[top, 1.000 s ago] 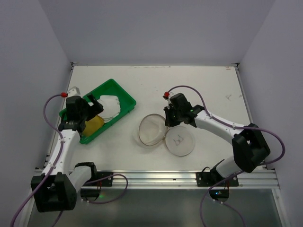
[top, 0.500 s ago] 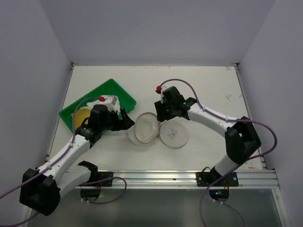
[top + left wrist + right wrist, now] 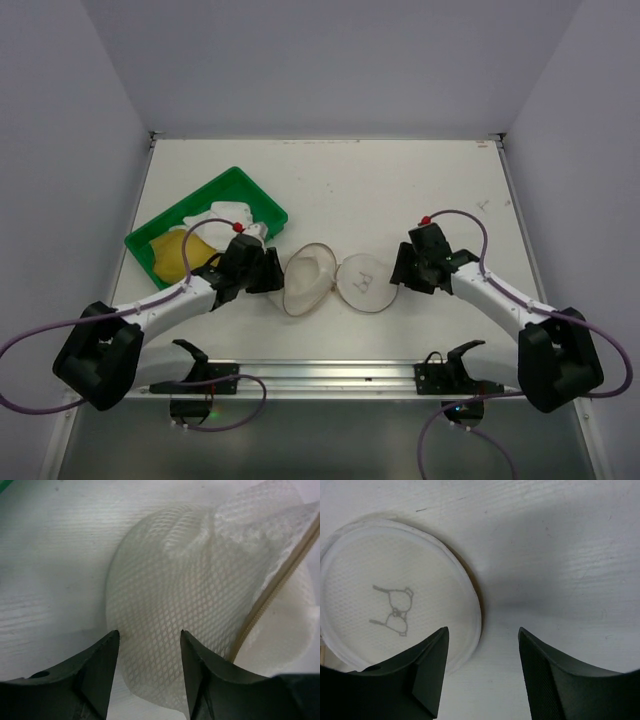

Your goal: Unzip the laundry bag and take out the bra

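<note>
The laundry bag (image 3: 335, 281) lies unzipped in the middle of the table, its two round halves side by side. The right half (image 3: 395, 595) shows the small dark bra drawing. The left half (image 3: 175, 580) is a domed mesh shell with the beige zip (image 3: 280, 575) along its edge. My left gripper (image 3: 272, 272) is at the shell's left rim, jaws apart with mesh lying between them (image 3: 149, 635). My right gripper (image 3: 398, 272) hangs open over bare table at the lid's right edge (image 3: 482, 630). I cannot pick out the bra for certain.
A green tray (image 3: 262, 199) stands at the left, holding a yellow soft piece (image 3: 180, 255) and a white one (image 3: 228, 213). The table's walls rise at the back and both sides.
The left arm swung from the tray to the bag's left rim, its jaws narrowing. The right gripper opened and moved from behind the bag to its right. The bag shifted slightly.
</note>
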Tool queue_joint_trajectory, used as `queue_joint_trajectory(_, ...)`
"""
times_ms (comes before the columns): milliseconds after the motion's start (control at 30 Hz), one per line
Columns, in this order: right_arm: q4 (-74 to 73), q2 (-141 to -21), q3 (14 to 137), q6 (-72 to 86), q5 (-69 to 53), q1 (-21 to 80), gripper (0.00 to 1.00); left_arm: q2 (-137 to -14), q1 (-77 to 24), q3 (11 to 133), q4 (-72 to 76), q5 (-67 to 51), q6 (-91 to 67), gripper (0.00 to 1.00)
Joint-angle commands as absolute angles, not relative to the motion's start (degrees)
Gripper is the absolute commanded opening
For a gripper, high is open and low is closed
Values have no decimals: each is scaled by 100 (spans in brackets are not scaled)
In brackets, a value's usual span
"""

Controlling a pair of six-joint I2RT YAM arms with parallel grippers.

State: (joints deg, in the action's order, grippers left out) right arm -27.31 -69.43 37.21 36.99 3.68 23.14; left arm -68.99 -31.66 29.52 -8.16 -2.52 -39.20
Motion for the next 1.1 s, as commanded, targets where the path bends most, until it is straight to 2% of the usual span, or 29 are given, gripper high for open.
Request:
queue_joint_trajectory(0, -2558, -7083, 3709, 4244, 291, 2215, 59, -7127, -3199, 2901, -624, 430, -4157, 54)
queue_joint_trajectory(133, -2040, -7329, 3525, 4570, -237, 2206, 56, -7312, -3190, 2883, -677, 545, -4227, 49)
queue_joint_trajectory(400, -1820, -8006, 3595, 4588, -377, 2206, 51, -7435, -3190, 2786, -580, 483, -4228, 47)
queue_joint_trajectory(533, -1793, -8121, 3613, 4588, -448, 2206, 33, -7558, -3190, 2795, -475, 361, -4201, 46)
queue_joint_trajectory(567, -1784, -8069, 3551, 4605, -448, 2206, 22, -7567, -3190, 2778, -457, 326, -4201, 45)
queue_joint_trajectory(633, -1836, -7823, 3533, 4597, -300, 2206, 10, -7541, -3190, 2786, -475, 325, -4210, 44)
queue_joint_trajectory(667, -1941, -7709, 3568, 4562, -194, 2206, 0, -7532, -3190, 2786, -449, 325, -4201, 43)
queue_joint_trajectory(733, -2195, -7226, 3638, 4369, 278, 2224, 0, -7567, -3190, 2830, -369, 246, -4166, 43)
queue_joint_trajectory(867, -3030, -6470, 4312, 3833, 948, 2232, 0, -7752, -3269, 2988, -264, 123, -4140, 33)
queue_joint_trajectory(1033, -3279, -5759, 4860, 3061, 985, 2346, 0, -8076, -3629, 3347, -237, 149, -4332, 27)
queue_joint_trajectory(1067, -3261, -5687, 4947, 2963, 967, 2373, 0, -8112, -3778, 3410, -229, 115, -4394, 24)
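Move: The right hand's target, the round lid of the laundry bag, lies flat with its middle about 9 cm to the left, 1 cm farther out and 4 cm below; the bag body is roughly 20 cm to the left. From the left hand, the open bag body is centred about 7 cm to the right, 1 cm ahead and slightly below. The lid is some 19 cm to its right, and the green crate 14 cm to its left and 11 cm farther out. Lower the right gripper about 3 cm while easing it left onto the lid's outer rim, close to pinch it, then lift some 12 cm with a little forward, tipping the fingers up about 20 degrees. Meanwhile sink the left gripper 2.5 cm at the bag body's left side, wait there, then narrow its fingers around the mesh wall, edging right at the end. ##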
